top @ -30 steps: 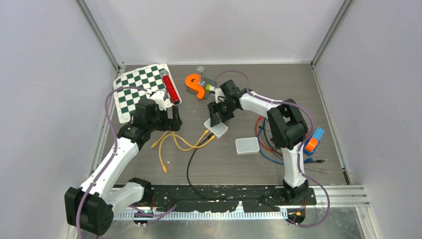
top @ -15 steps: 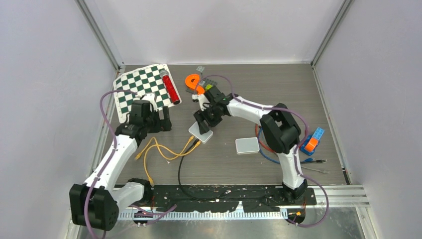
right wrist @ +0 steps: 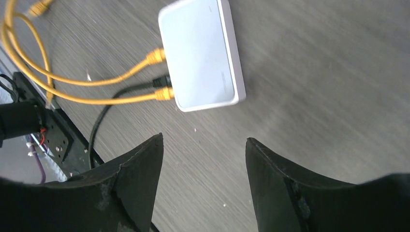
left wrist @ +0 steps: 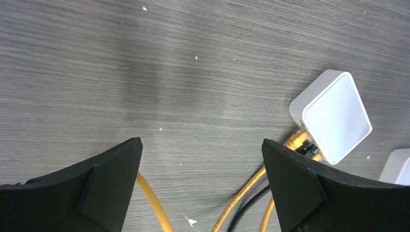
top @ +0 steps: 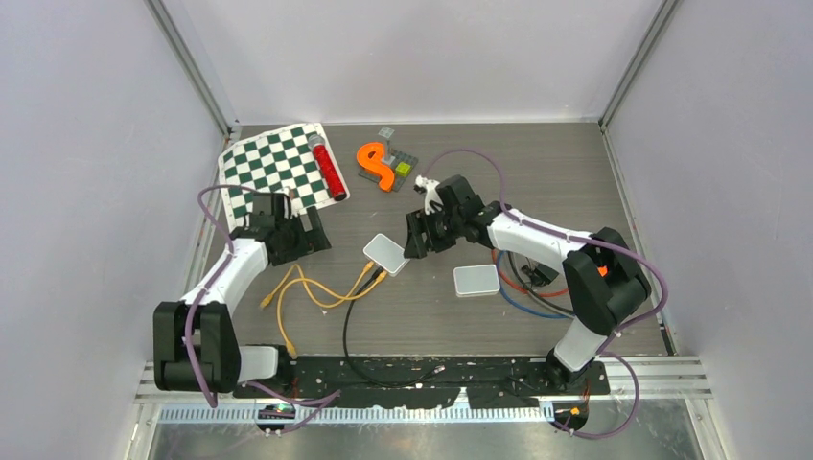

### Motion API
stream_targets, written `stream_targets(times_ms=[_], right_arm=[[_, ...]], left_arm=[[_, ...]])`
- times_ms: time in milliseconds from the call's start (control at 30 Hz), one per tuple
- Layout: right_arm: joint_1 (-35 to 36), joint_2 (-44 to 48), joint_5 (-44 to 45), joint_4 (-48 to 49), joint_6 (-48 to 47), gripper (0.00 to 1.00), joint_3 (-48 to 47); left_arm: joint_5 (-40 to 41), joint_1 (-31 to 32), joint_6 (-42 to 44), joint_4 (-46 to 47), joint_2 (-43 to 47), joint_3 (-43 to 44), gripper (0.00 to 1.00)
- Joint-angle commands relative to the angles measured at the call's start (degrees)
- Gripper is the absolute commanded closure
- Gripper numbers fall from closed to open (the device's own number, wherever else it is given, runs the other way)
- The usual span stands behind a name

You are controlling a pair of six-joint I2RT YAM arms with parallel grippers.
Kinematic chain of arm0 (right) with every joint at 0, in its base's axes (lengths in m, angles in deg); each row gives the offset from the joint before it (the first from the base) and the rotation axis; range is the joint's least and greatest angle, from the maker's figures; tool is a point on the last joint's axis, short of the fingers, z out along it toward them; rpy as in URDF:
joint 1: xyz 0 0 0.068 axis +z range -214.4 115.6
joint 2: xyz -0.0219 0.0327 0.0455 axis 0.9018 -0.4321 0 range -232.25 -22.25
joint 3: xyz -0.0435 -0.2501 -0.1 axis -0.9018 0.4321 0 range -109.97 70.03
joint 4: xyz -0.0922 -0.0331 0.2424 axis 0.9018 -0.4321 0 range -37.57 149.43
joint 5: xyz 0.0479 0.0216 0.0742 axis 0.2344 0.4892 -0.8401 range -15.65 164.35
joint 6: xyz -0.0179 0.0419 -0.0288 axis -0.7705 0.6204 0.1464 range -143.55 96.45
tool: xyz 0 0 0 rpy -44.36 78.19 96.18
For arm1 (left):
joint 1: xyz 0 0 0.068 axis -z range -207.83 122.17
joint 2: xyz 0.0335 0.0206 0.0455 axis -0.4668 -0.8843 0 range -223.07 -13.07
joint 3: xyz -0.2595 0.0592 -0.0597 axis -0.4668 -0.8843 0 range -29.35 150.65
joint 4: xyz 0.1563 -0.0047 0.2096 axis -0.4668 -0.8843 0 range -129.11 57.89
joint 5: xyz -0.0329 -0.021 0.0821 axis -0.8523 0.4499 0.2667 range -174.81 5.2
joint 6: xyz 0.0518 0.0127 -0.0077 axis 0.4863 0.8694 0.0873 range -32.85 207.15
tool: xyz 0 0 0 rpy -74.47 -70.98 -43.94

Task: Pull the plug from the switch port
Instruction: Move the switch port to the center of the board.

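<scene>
The switch [top: 386, 254] is a small white box lying flat mid-table, also seen in the left wrist view [left wrist: 333, 116] and the right wrist view [right wrist: 203, 53]. Two yellow plugs [right wrist: 157, 55] and a black plug [right wrist: 162, 80] sit in its near side, and their cables [top: 316, 292] trail toward the left arm. My left gripper [top: 318, 233] [left wrist: 201, 142] is open to the left of the switch, above the yellow cables. My right gripper [top: 414, 241] [right wrist: 204, 139] is open just right of the switch, with bare table between its fingers.
A second white box [top: 476, 280] lies right of the switch. A checkered mat [top: 268, 168] with a red cylinder [top: 328, 168] is at the back left. An orange S-shape [top: 377, 165] and small bricks [top: 401, 165] are at the back. Red and blue cables [top: 518, 292] lie under the right arm.
The switch slid left with the right gripper over it. That gripper has since drawn back to the right, off the switch. The left gripper has pulled back slightly to the left.
</scene>
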Motion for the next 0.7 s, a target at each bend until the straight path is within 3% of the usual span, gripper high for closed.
stream_targets(times_ms=[0,300,667], right_arm=[[0.18,2.71,-0.31,3.31,4.70,0.31,4.36],[-0.67,-0.22,-1.56,7.50,12.81,0.31,8.05],[-1.48,-7.92,-5.31,7.53,14.72,0.31,3.13]], left_arm=[[-3.61,-0.93,-5.07,3.83,-0.04,-1.98,0.00],[-9.20,-0.97,-12.63,7.40,-0.83,-8.63,0.03],[-13.11,2.22,-19.44,10.61,10.07,-20.13,0.02]])
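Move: The switch port lies about 7 cm to the right hand's left, 2 cm farther out and 8 cm below it; from the left hand it is roughly 15 cm to the right, 2 cm ahead and 5 cm down. Its yellow plugs sit on its near side, some 2 cm back and 9 cm left of the right hand. A loose white box stands about 14 cm right and 4 cm back from the right hand. Beside the switch port's right side the right hand sinks about 6 cm, shifting some 2.5 cm back early on and tipping its part-open fingers steeper, to bring the tips close to the near right corner. The wide-open left hand draws back about 5 cm, goes right towards the plugged side and down some 4 cm, levelling off late, while its left side rolls down. ##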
